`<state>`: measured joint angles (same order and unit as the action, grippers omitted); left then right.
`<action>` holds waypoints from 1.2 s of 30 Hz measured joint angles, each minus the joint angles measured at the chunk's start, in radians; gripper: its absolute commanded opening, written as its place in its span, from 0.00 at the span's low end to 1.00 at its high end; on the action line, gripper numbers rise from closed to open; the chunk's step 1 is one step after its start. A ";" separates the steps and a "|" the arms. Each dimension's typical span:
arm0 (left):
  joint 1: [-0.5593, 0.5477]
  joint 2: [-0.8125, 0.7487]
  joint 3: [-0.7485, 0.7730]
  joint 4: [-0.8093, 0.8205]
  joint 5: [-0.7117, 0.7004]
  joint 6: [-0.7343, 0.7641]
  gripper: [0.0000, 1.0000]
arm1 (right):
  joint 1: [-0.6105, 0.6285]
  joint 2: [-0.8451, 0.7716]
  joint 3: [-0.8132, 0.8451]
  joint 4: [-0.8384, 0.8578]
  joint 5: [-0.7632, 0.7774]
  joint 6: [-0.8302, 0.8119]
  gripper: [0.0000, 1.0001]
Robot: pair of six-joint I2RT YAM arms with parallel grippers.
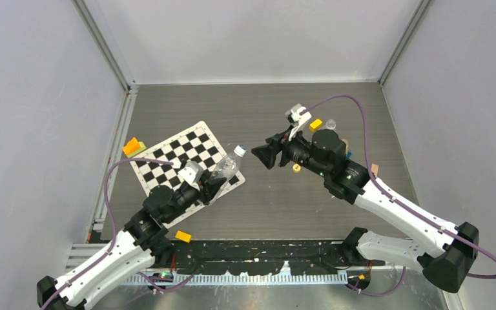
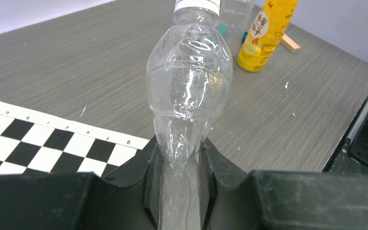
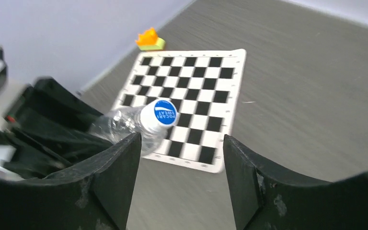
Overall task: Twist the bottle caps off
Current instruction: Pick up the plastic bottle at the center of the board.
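Note:
My left gripper (image 2: 179,163) is shut on the squashed lower part of a clear crinkled bottle (image 2: 189,91), which points away over the table with its white cap (image 2: 196,5) on. In the top view the bottle (image 1: 226,169) lies across the checkerboard's corner, cap (image 1: 239,150) toward the right arm. My right gripper (image 1: 263,155) stands open a short way from that cap, facing it. Its wrist view shows the cap's blue top (image 3: 163,113) just left of the middle of the gap between the fingers (image 3: 117,167). A small yellow cap (image 1: 296,168) lies loose under the right arm.
A checkerboard mat (image 1: 181,152) lies at left centre, an orange and green block (image 1: 132,147) beyond it. A yellow-orange bottle (image 2: 266,33), another clear bottle (image 2: 235,17) and a wooden stick (image 2: 290,43) are past the held bottle. A yellow block (image 1: 183,236) lies near the front rail.

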<state>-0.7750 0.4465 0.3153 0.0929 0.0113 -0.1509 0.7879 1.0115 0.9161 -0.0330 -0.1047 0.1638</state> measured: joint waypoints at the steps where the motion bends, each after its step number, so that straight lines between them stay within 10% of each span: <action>1: 0.000 0.000 -0.002 0.013 0.002 0.003 0.00 | 0.000 0.012 0.004 0.018 0.002 0.077 0.69; 11: 0.000 0.092 -0.001 0.133 0.077 0.028 0.00 | 0.000 0.116 -0.125 0.302 0.027 0.641 0.64; 19: 0.000 0.171 0.000 0.191 0.104 0.026 0.01 | -0.007 0.174 -0.202 0.459 0.037 0.760 0.19; 27: 0.000 0.211 0.000 0.224 0.094 0.006 0.63 | -0.012 0.187 -0.229 0.521 0.035 0.755 0.02; 36: 0.000 0.302 0.052 0.152 0.099 0.005 0.65 | 0.007 0.218 -0.229 0.500 -0.006 0.686 0.01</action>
<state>-0.7750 0.7486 0.3672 0.2451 0.1101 -0.1455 0.7952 1.2293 0.6876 0.4667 -0.1104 0.8497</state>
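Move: For the right hand, the plastic bottle's cap lies about 8 cm to its left, 2 cm ahead and 4 cm below. From that hand, the loose yellow cap lies on the table about 11 cm to the right and 4 cm ahead, the chessboard's middle some 25 cm left and 3 cm ahead, both roughly 27 cm down. From the left hand, already gripping the bottle, its cap is about 8 cm ahead, 7 cm right and 5 cm up. Leftward and down, about 4 cm each way, the open right hand goes to the bottle's cap, rolling some 40 degrees clockwise as seen from behind, and pinches the cap between its fingers. The left hand brings the bottle about 3 cm right to meet it, then opens wide around the body; both hands sink roughly 2 cm. ##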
